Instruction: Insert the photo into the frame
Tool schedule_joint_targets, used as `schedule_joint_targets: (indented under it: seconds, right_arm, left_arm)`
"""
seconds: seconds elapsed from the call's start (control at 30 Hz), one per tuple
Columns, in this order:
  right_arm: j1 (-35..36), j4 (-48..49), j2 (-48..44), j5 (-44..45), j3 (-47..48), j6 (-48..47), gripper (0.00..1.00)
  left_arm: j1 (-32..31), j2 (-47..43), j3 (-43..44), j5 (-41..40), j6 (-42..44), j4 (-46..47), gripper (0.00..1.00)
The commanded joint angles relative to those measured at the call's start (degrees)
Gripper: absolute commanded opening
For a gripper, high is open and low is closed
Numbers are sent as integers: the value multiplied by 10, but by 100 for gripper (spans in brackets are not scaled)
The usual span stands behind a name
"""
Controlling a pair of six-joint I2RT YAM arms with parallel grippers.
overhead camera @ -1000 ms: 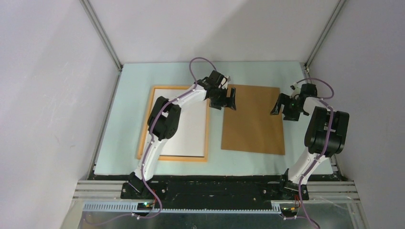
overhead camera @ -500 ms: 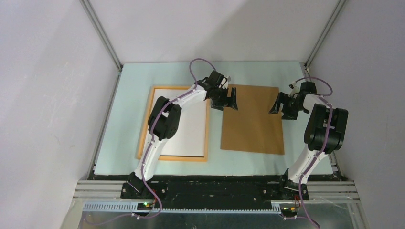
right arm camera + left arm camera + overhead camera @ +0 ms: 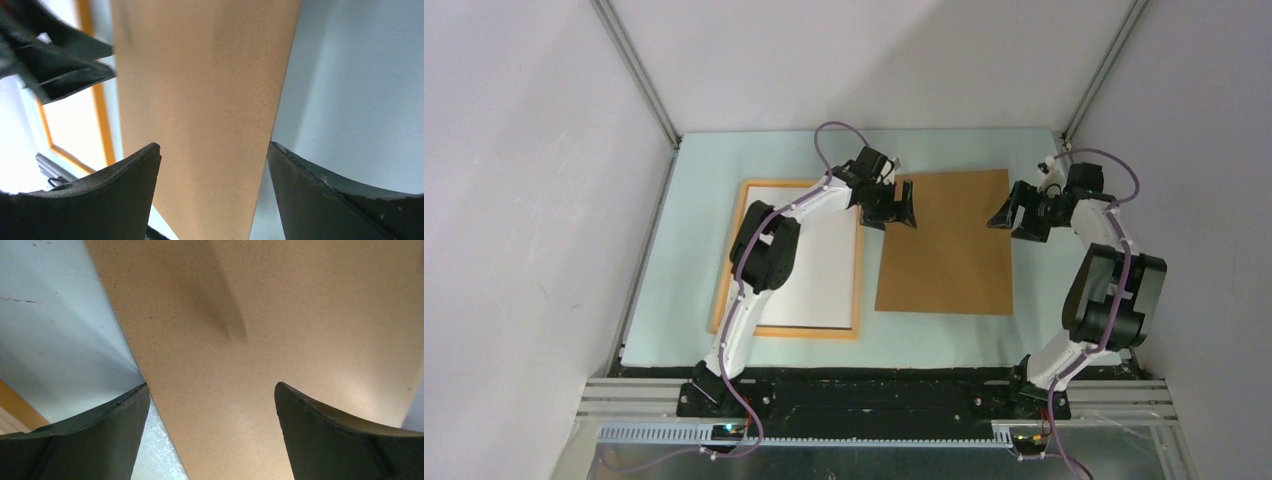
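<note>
The photo lies white back up inside the orange-tan frame on the left of the mat. The frame's rail also shows in the right wrist view. A brown backing board lies to the right of the frame. My left gripper is open at the board's far left corner, its fingers spread over the board and its left edge. My right gripper is open at the far right edge, and that edge of the board runs between its fingers. The two grippers hold the board between them, its right edge lifted.
The pale blue mat covers the table, with white walls on three sides and metal posts in the back corners. The left arm reaches across the frame's far right part. A black rail runs along the near edge.
The backing board has shifted left and away from me. My right gripper moved farther back and its fingers narrowed a little. The left gripper stayed in place.
</note>
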Motion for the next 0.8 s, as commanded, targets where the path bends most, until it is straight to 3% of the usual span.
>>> schedule_joint_targets:
  seconds: [0.0, 0.43, 0.77]
  right_arm:
    - [38, -39, -62, -203, 10, 14, 81]
    - [77, -62, -171, -315, 46, 4, 80]
    - [134, -38, -181, -332, 78, 32, 79]
  left_arm:
    - [-28, 6, -18, 59, -1, -1, 99]
    - [-27, -29, -20, 94, 25, 10, 100]
    - [-11, -54, -58, 119, 21, 32, 100]
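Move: The brown board already has its right edge tipped a few centimetres up; its middle lies about 13 cm left of the right hand, 3 cm nearer the base and some 3 cm lower. From the left hand, that middle is roughly 11 cm to the right, 4 cm back and a touch higher. The frame, with the photo face down in it, has its middle about 26 cm left and 7 cm back of the left hand, slightly below. The board's right edge, already caught on a tip of the wide-open right gripper, is levered up as that hand climbs about 17 cm and swings 10 cm left towards the left hand, easing back a little and turning some 35 degrees, partly counter-clockwise with its fingers tipping upward. The left hand stays open by the board's left edge, then lifts about 3 cm late on. ##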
